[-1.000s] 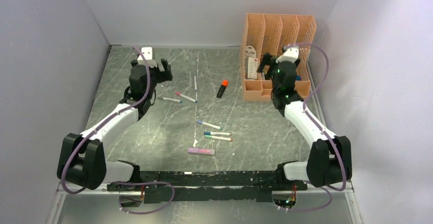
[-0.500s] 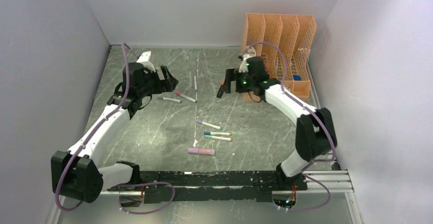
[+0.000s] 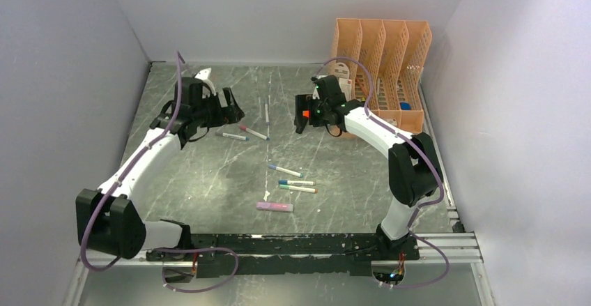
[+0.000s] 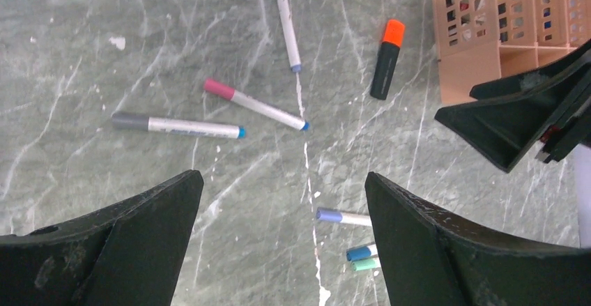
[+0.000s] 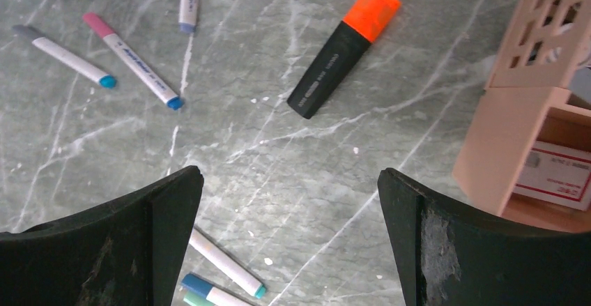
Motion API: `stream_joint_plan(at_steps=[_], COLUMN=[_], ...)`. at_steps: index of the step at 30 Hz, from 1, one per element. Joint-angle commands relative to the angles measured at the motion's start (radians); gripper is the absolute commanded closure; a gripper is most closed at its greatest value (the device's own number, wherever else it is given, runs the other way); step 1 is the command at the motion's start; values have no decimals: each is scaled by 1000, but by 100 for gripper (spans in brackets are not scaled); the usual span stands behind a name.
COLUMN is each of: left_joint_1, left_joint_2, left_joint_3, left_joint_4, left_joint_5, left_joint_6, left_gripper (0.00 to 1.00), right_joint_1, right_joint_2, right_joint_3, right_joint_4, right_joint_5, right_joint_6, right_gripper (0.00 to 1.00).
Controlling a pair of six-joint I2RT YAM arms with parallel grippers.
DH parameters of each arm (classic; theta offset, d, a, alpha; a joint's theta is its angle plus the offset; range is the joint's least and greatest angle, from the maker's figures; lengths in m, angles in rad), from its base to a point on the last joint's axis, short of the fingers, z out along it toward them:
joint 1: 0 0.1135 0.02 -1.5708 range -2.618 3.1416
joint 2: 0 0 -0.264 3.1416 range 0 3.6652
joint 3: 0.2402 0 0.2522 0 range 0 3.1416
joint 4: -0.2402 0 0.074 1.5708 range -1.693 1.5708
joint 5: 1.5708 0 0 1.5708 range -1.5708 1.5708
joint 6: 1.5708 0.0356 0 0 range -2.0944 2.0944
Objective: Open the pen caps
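Note:
Several capped pens lie on the grey marble table [image 3: 209, 173]. A grey-capped pen [image 4: 178, 126] and a pink-capped pen [image 4: 254, 104] lie ahead of my left gripper [image 4: 282, 180], which hovers open and empty over bare table [image 4: 70, 76]. A stubby black pen [image 5: 341, 51] with an orange cap [image 5: 371, 3] lies just beyond my right gripper [image 5: 289, 175], also open and empty. Lilac-, blue- and green-capped pens [image 3: 293, 180] and a pink pen [image 3: 274, 207] lie nearer the bases. In the top view, the left gripper [image 3: 232, 107] and right gripper [image 3: 300, 111] face each other.
A peach mesh organiser [image 3: 380, 62] stands at the back right, close to the right arm's elbow, with a box in one slot [image 5: 557, 173]. Another grey-capped pen [image 3: 266, 113] lies lengthwise between the grippers. Walls enclose the table on three sides.
My right arm has swung left from the organiser to above the black, orange-capped pen. My left gripper has shifted slightly right and nearer, toward the grey- and pink-capped pens.

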Motion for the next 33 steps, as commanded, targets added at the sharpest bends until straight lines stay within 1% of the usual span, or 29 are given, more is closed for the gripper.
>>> stream_joint_plan(at_steps=[1,4,6,9,12,15,17,20,25,27,29,31,33], left_joint_1=[5,5,5,5,5,5,5,5,6,5,6,11,12], left_joint_2=[70,118,146,184,192,222,254,282,263,238,199,175,149], left_joint_3=[128,179,203,234,214,217,237,263,245,216,163,146,125], left_joint_4=[-100,-115,-109,-93,-32,-9,-16,-37,-34,-20,41,43,71], left_joint_5=[53,60,69,93,113,132,147,140,132,123,140,147,183], left_joint_6=[34,23,10,2,3,4,9,23,56,59,41,8,-7], left_gripper=[1,1,1,1,1,1,1,1,1,1,1,1,1], right_joint_1=[1,1,-8,-14,-13,-13,-13,-11,-7,-3,1,1,1], right_joint_2=[7,4,8,-1,-2,15,34,74,146,183,216,241,247], right_joint_3=[6,-4,-5,-41,-59,-62,-48,-12,83,134,184,229,261], right_joint_4=[-33,-29,-52,-17,-1,5,-7,-26,-59,-83,-115,-141,-159], right_joint_5=[83,130,86,10,-46,-53,-28,-9,13,21,40,56,71], right_joint_6=[-37,-41,-42,-37,-14,-1,6,25,54,60,62,63,68], right_gripper=[0,0,0,0,0,0,0,0,0,0,0,0,0])
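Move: The orange-capped highlighter lies about 4 cm ahead of the right gripper, some 1 cm to its left and 10 cm below. From that hand, the far grey-capped pen is about 9 cm ahead and 14 cm left, the pink-capped pen 1 cm back and 17 cm left, and the organizer's middle roughly 8 cm ahead, 24 cm right. From the left gripper, the highlighter is about 8 cm ahead, 22 cm right, 18 cm below; the pink-capped pen 3 cm ahead, 6 cm right. Sink the open right gripper towards the highlighter, ending about 4.5 cm lower: first drift left and a little back, then reverse into a forward reach of some 4 cm, fingers tipping slightly further down, stopping short of contact. Bring the left gripper, also open, forward and right about 5 cm over the table, rising slightly then dipping, and ease it back a centimetre at the end. ##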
